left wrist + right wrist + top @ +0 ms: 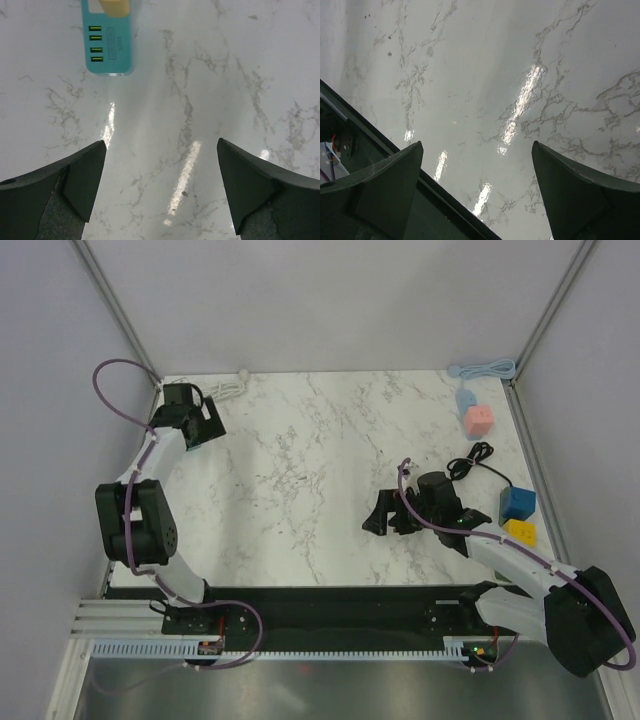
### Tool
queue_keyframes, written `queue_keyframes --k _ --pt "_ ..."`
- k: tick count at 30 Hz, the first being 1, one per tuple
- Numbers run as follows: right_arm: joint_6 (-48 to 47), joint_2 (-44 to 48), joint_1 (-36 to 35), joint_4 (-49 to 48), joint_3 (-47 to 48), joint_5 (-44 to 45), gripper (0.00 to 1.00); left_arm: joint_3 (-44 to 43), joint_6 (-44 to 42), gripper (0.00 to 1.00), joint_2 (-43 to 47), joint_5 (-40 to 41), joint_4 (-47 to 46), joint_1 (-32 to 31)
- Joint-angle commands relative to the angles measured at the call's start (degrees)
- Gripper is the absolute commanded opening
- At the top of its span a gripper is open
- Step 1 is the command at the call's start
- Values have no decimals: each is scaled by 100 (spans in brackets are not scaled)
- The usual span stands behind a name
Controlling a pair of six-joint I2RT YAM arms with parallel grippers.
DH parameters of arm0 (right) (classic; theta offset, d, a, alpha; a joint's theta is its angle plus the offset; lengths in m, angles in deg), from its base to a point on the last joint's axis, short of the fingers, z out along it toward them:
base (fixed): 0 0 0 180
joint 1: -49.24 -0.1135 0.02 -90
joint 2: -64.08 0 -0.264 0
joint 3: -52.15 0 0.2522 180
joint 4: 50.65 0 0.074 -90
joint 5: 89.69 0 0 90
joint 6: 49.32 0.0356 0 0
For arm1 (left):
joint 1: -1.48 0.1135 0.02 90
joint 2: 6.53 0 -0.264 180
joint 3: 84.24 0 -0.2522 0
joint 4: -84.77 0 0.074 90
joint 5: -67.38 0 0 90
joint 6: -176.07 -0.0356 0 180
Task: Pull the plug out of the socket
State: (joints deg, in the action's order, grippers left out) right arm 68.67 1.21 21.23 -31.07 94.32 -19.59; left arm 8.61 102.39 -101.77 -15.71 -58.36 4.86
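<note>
A blue socket block (517,502) lies near the table's right edge with a yellow plug (520,531) against its near side and a black cord (472,458) running from it. The left wrist view shows a teal socket (111,52) with green ports and a yellow plug (116,7) at the top of the frame. My left gripper (207,428) (161,141) is open over bare marble at the back left, close to it. My right gripper (390,518) (477,143) is open and empty, left of the blue socket.
A light blue block (466,398) joined to a pink block (479,420) sits at the back right, with a pale blue cable (482,369) behind. A white cable (228,389) lies at the back left. The black base plate (435,220) borders the table's near edge.
</note>
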Motion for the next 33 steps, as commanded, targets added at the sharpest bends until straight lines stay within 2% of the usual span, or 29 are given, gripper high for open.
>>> queue_keyframes --k 1,4,12,16,25,30,31,33 --pt "-127 134 -11 -91 69 -233 98 -343 -753 100 -336 -23 -61 496" --pt "-127 249 -12 6 77 -330 98 -439 -779 100 -697 -252 -123 707" --pt "-206 355 -12 419 358 -392 98 -1256 -1218 98 -1944 -85 -193 831" --pt "-303 319 -12 717 613 -374 98 -1660 -1245 93 -2471 -340 -202 945" --pt "-119 284 -12 815 798 -172 98 -2232 -1306 83 -2868 -481 -167 946" --pt "49 407 -11 867 789 -198 98 -2391 -1219 70 -3000 -542 -79 946" --pt "66 442 -20 894 790 -172 98 -2426 -1192 62 -3018 -516 -35 946" --pt "128 565 -12 946 790 -84 98 -2487 -1201 52 -3062 -516 70 937"
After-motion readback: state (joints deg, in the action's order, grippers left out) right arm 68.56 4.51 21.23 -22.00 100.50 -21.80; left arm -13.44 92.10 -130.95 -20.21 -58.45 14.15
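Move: Ahead and to the left of the left hand lies the socket strip. Its near end, with the USB ports, is about 8 cm ahead, 8 cm left and 10 cm below. The yellow plug sits on the strip some 5 cm beyond that end, and a bulky white plug about 11 cm beyond it. The white cord coil lies roughly 24 cm ahead of the hand and 2 cm right. From the right hand, the strip's near end is some 22 cm ahead, 55 cm left and 5 cm lower. Swinging left and down first, then forward and down, the open left hand travels about 8 cm each way left and forward and sinks some 10 cm to the strip's near end. It eases up slightly as the fingers close to a little over half open, pinching the strip's two sides just short of the yellow plug. The empty right hand rises about 3.5 cm. ##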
